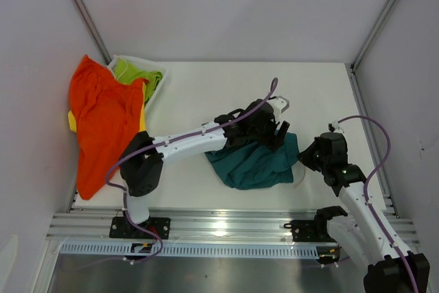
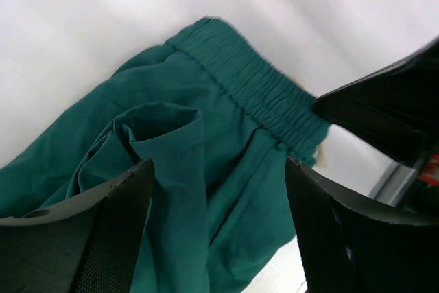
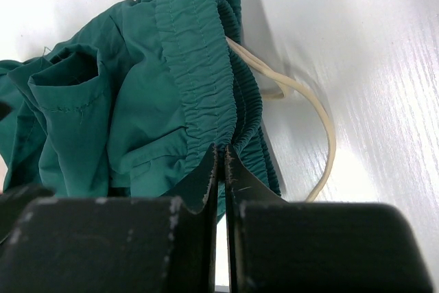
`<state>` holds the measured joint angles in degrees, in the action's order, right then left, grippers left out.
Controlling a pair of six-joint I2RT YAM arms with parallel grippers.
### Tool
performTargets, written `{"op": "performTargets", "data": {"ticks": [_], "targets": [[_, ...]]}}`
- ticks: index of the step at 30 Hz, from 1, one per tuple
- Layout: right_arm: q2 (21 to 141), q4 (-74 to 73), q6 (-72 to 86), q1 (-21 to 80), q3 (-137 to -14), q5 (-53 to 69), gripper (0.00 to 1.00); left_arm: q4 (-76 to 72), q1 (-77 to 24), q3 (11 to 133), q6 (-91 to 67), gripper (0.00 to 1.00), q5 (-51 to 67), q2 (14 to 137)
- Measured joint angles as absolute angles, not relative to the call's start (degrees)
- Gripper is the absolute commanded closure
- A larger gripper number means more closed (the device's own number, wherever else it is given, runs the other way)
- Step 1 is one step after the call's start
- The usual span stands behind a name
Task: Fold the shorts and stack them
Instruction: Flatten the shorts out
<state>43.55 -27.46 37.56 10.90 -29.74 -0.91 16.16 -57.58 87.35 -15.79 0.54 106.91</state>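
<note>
The teal shorts (image 1: pixel 254 162) lie crumpled on the table near the front, between both arms. My left gripper (image 1: pixel 271 128) hovers over their far side, jaws wide open and empty; in the left wrist view the cloth (image 2: pixel 226 142) with its elastic waistband fills the space between the fingers (image 2: pixel 322 238). My right gripper (image 1: pixel 309 156) is at the shorts' right edge, shut on the gathered waistband (image 3: pixel 206 94). A white drawstring (image 3: pixel 322 121) loops out on the table beside it. The orange shorts (image 1: pixel 103 121) lie spread at the far left.
A white bin (image 1: pixel 161 73) at the back left holds lime-green shorts (image 1: pixel 134 73). A yellow pair (image 1: pixel 71 120) peeks out from under the orange one. Walls close in the table on the left, back and right. A metal rail (image 1: pixel 226 224) runs along the front edge.
</note>
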Motion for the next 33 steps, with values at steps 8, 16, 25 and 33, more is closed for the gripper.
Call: {"op": "performTargets", "data": {"ticks": [8,16,25,33], "targets": [[43.42,-27.42,37.74,10.63,-29.74,-0.89,1.00,20.91,-57.32,91.22,-16.01,0.31,-3.07,112.99],[43.22,-27.31,37.93,10.41,-29.74,-0.86,1.00,23.09,-57.32,92.84,-16.64,1.00,-5.98,115.46],[46.26,-26.76,37.93,9.17,-31.51,0.64,1.00,30.30,-48.42,93.56,-23.24,1.00,-8.88,109.32],[51.51,-23.75,37.39,8.71,-44.07,3.66,1.00,31.18,-22.28,79.96,-33.69,1.00,-19.46,78.48]]}}
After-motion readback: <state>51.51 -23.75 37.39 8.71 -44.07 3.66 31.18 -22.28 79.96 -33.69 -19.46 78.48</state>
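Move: The raised leg opening of the shorts lies almost straight below the left hand's parted fingers, roughly 2 cm ahead, 1 cm to the left and 6 cm down. From that hand, the waistband's middle is 1 cm back and some 5 cm right, and the crumpled body of the shorts 4 cm back and 8 cm left, both about 8 cm lower. From the right hand, shut on the waistband, the leg opening is about 7 cm ahead and 8 cm left, level with it. The left fingers sink about 5 cm onto the leg opening and pinch it shut between them, then haul it fast to the left, some 30 cm, rising and reaching forward towards the basket as the wrist swings about 60 degrees counter-clockwise. The right hand keeps its pinch on the waistband, holding still until the pull is under way, then lifts about 9 cm and goes forward 5 cm. ##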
